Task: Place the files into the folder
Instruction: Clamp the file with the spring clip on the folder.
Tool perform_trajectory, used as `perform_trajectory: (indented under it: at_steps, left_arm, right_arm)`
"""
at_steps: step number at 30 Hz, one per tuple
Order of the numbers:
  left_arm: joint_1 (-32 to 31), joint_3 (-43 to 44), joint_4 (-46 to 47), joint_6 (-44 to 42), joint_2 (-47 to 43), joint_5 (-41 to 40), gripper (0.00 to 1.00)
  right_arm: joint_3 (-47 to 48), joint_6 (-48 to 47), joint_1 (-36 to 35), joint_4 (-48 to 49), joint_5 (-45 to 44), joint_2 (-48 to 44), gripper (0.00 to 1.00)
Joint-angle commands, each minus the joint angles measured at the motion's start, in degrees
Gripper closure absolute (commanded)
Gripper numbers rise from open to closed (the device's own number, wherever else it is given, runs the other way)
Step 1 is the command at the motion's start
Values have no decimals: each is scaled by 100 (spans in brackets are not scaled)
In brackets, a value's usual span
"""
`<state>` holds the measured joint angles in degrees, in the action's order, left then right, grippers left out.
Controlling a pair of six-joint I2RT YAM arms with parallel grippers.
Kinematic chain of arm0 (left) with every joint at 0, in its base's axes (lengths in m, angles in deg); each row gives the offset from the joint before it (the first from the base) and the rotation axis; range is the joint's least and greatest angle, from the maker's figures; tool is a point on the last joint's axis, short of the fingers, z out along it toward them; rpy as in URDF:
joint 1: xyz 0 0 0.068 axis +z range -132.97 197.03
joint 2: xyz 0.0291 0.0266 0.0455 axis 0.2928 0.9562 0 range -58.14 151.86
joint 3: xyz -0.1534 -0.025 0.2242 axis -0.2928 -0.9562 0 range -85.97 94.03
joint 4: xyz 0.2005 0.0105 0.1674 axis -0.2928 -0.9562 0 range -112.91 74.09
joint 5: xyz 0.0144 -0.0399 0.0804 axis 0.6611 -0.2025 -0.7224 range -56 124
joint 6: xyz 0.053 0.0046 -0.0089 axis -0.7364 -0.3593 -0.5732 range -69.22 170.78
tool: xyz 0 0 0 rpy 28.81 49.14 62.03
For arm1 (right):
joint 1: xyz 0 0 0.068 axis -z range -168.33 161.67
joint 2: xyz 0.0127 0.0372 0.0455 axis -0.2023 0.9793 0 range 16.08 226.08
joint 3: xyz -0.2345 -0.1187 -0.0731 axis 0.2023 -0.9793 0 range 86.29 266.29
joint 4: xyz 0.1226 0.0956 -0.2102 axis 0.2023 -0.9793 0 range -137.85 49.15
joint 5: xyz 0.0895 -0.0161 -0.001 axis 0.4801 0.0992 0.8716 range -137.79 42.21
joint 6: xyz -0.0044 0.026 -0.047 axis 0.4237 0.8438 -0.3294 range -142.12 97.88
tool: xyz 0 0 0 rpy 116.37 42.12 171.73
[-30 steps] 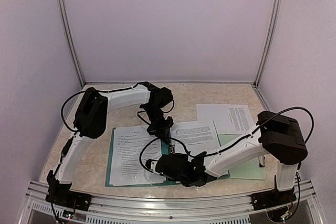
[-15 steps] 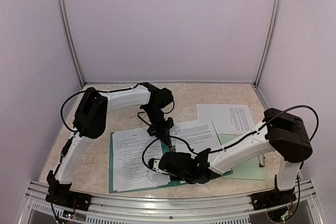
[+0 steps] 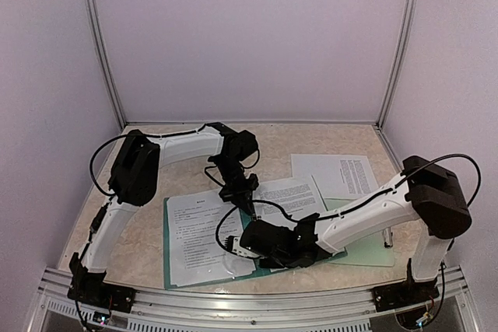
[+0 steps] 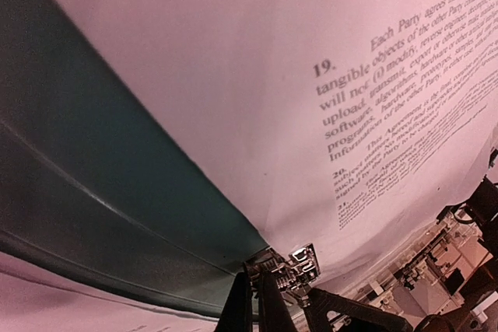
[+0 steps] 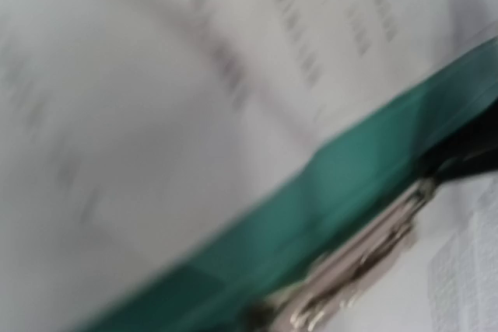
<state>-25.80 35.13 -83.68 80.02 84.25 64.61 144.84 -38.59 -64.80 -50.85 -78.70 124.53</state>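
The dark teal folder (image 3: 166, 248) lies open near the table's front. One printed sheet of the files (image 3: 198, 231) lies on its left half, and another sheet (image 3: 292, 196) lies over its right half. My left gripper (image 3: 247, 211) points down at the folder's middle. In the left wrist view its fingers (image 4: 261, 289) are shut, tips at a metal clip (image 4: 299, 268) between the folder (image 4: 117, 169) and a sheet (image 4: 233, 75). My right gripper (image 3: 232, 245) sits low over the folder's near edge. The blurred right wrist view shows folder (image 5: 342, 192), paper (image 5: 117, 114) and clip (image 5: 366, 258), not its fingers.
A pale mint-green clipboard (image 3: 359, 252) lies at the right under my right arm. Another printed sheet (image 3: 342, 172) lies behind it. Frame posts and white walls close in the back and sides, and a metal rail (image 3: 233, 301) runs along the near edge.
My right arm has drawn to the right, its gripper sliding a little right along the folder's near edge. The left arm has not moved.
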Motion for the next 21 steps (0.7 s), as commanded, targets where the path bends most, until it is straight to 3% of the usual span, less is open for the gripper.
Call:
perform_trajectory:
  at_steps: [1,12,21]
  left_arm:
    - [170,-127,409,-159,96,-1066,100]
    - [152,-122,427,-172,87,-1063,100]
    - [176,-182,596,-228,15,-1037,100]
  right_arm:
    - [-186,155,-47,-1086,592,-16,90]
    - [-194,379,13,-881,403,-215,77]
    - [-510,801,243,96,281,-1457,59]
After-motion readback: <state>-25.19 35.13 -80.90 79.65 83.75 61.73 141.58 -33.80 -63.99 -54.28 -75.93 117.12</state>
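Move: The spring clip's middle lies some 5 cm ahead of the right hand, 1 cm to its left and 1 cm below. The right-hand file is centred about 6 cm ahead and 13 cm right of that hand, the left-hand file 2 cm ahead and 14 cm left. From the left hand, with its tips already on the clip's far end, the clip's middle is about 4 cm back, 1 cm right and slightly below. To the right and up, the right hand backs off the near end of the spring clip: about 1 cm sideways first, a short pause, then a quickening rise, some 2 cm each way in all, its nearly shut fingers opening to over a third. The left hand keeps its shut tips on the clip's far end and slides forward just under 2 cm, mostly at the end. ##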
